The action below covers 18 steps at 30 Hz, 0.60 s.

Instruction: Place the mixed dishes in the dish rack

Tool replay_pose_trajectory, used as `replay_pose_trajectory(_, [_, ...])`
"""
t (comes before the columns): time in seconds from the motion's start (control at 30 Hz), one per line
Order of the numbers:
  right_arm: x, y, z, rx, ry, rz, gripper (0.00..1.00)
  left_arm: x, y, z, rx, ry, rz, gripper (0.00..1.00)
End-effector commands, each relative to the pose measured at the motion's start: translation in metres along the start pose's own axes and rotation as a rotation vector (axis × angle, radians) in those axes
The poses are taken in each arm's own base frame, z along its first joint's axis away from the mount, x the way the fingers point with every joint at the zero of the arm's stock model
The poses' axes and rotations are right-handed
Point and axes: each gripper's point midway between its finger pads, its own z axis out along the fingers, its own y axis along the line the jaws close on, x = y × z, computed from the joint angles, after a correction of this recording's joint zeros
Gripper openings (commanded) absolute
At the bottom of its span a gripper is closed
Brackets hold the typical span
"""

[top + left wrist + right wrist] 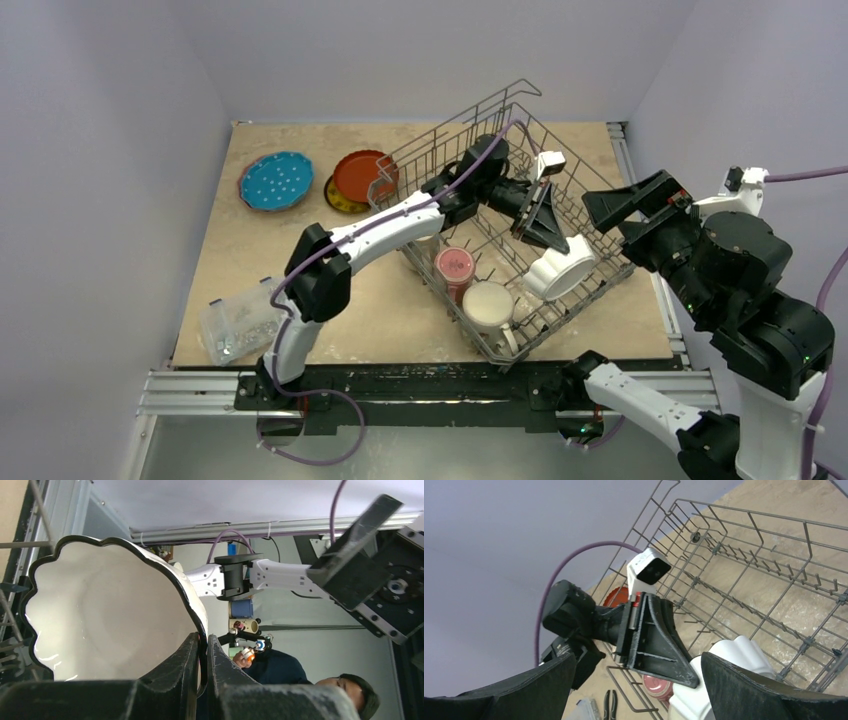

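The grey wire dish rack point(590, 165) stands tilted at centre right. My left gripper point(548, 232) reaches into it and is shut on the rim of the white fluted bowl point(560, 270). In the left wrist view the fingers point(190, 660) pinch the bowl's point(110, 615) dark-edged rim. A maroon mug point(455, 268) and a cream mug point(488, 305) sit in the rack's near end. A blue dotted plate point(275, 180), a red-orange plate point(362, 175) and a yellow plate point(342, 202) lie left of the rack. My right gripper point(607, 222) is open and empty, just right of the bowl point(744, 652).
A clear plastic box point(235, 325) of small parts sits at the table's near left corner. Black-handled pliers point(610, 702) lie on the table beside the rack point(749, 565). Walls close in on the left, the back and the right.
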Motion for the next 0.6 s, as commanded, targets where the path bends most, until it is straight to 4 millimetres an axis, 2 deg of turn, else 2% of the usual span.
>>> replay_pose_trajectory(0.0, [-0.009, 0.002, -0.005, -0.012, -0.033, 0.034, 0.98, 0.002, -0.004, -0.002, 0.030, 0.032, 0.078, 0.00])
replay_pose_trajectory(0.17, [-0.007, 0.002, -0.005, -0.012, -0.029, 0.039, 0.98, -0.002, 0.024, 0.004, 0.001, 0.032, 0.034, 0.00])
replay_pose_trajectory(0.57, [-0.004, 0.002, -0.003, -0.010, -0.020, 0.036, 0.98, -0.007, 0.050, 0.008, -0.007, -0.013, -0.044, 0.00])
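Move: The left hand already holds the white bowl by its rim above the rack. The free stretch of rack floor for the bowl lies about 25 cm below this hand, 3 cm back and 3 cm to its right. At mug height, some 22 cm below the hand, the cream mug stands about 10 cm left and 4 cm back, the pink mug 16 cm left and 3 cm ahead. From the right hand that free spot is roughly 35 cm down and 4 cm back, neither left nor right. Downward, easing off as it goes, the left hand lowers the white bowl about 8 cm towards the free rack floor to the right of the two mugs, with next to no sideways travel. Its rightward-pointing fingers tip down by 5 to 10 degrees and keep their pinch on the rim. ##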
